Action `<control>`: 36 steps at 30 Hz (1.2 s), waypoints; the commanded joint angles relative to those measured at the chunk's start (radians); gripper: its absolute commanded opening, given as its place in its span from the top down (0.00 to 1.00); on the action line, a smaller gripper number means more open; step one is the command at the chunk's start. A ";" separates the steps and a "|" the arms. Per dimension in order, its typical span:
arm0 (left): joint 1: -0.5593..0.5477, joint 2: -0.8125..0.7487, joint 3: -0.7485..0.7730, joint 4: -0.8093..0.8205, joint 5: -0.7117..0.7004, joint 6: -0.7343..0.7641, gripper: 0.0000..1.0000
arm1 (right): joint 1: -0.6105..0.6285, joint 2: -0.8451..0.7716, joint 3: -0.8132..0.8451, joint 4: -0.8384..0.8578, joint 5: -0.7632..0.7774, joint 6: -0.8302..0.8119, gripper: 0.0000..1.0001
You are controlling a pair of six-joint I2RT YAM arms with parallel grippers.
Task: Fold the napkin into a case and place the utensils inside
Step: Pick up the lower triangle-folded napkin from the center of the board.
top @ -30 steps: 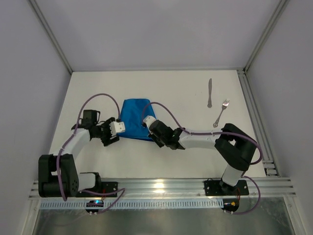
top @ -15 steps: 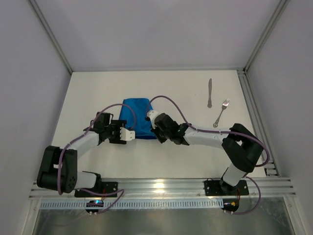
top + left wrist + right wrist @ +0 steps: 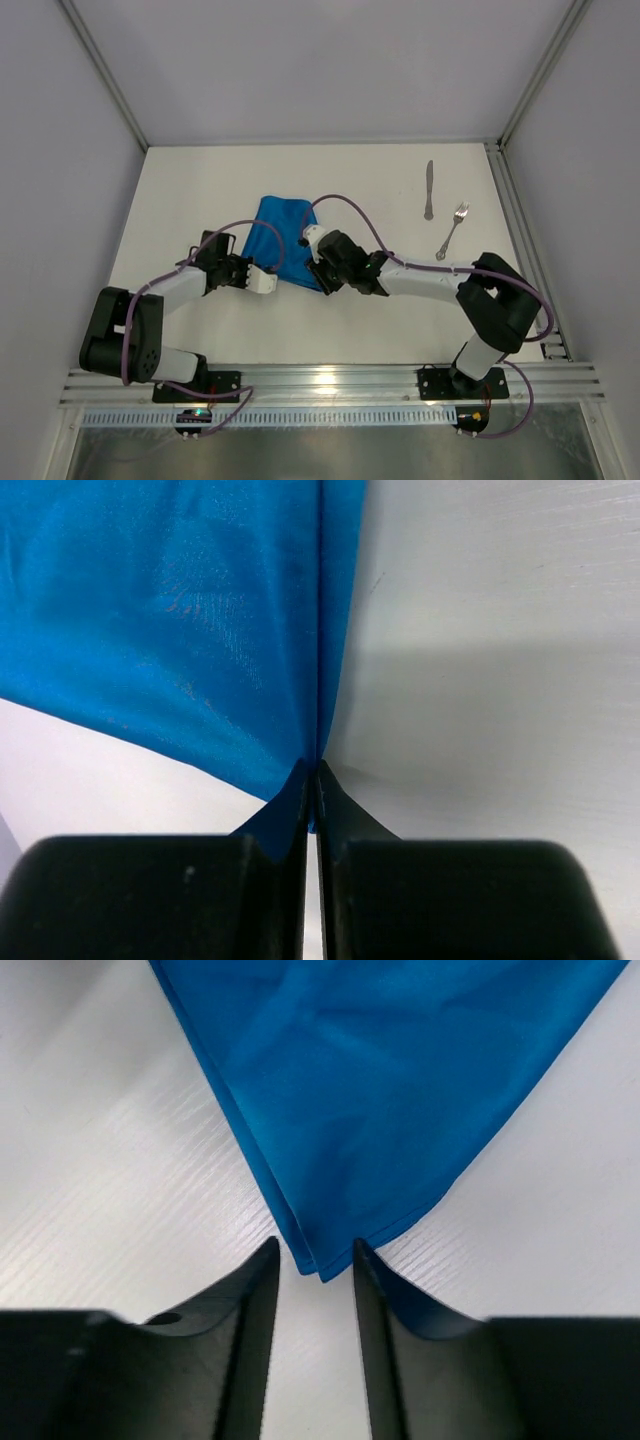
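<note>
The bright blue napkin [image 3: 285, 232] lies folded on the white table [image 3: 380, 330] between my two arms. My left gripper [image 3: 266, 281] is shut on the napkin's near left edge. In the left wrist view the cloth [image 3: 190, 630] runs up from the pinched fingertips [image 3: 317, 772]. My right gripper [image 3: 321, 279] stands slightly open at the napkin's near right corner. In the right wrist view that corner [image 3: 318, 1265] lies flat between the parted fingers [image 3: 315, 1252], touching neither. The utensils lie apart at the far right: a silver knife [image 3: 429, 190] and a silver fork [image 3: 453, 230].
Purple cables [image 3: 345, 205] loop from both arms over the napkin area. A metal rail [image 3: 515, 230] runs along the table's right edge and another [image 3: 320, 383] along the front by the arm bases. Grey walls close off the back and sides.
My left gripper moved right to the napkin's edge and shut on it. My right gripper stayed at the near corner, then opened and let it go. The napkin's shape shifted.
</note>
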 commanded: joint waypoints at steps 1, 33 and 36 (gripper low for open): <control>-0.001 -0.016 -0.018 -0.076 0.015 -0.027 1.00 | -0.010 -0.102 -0.023 0.017 -0.076 0.066 0.58; -0.001 -0.128 0.092 -0.121 0.052 -0.288 1.00 | -0.239 0.009 -0.426 0.525 -0.183 1.204 0.32; 0.000 -0.129 0.103 -0.142 0.058 -0.293 1.00 | -0.240 0.041 -0.419 0.543 -0.149 1.193 0.32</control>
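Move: The napkin's near-right corner, just loosed, lies about 3 cm below the right hand and a centimetre to its left, level with it fore and aft. The napkin's middle is some 9 cm left and 10 cm ahead of that hand; the near-left corner, pinched by the left fingers, is roughly 18 cm left and 4 cm ahead. From the left hand, the near-right corner lies around 18 cm to the right, 4 cm back and slightly lower. The napkin's near-right corner is left clear as the right fingers spread wide; that hand lifts about 3 cm, swings right, then sinks some 5 cm low beside the corner and eases back left, rolling its left side up and turning clockwise some 45 degrees so the open fingers face the corner from the right. The left hand keeps its pinch on the near-left corner, raising it about 3 cm and turning slightly counter-clockwise. ##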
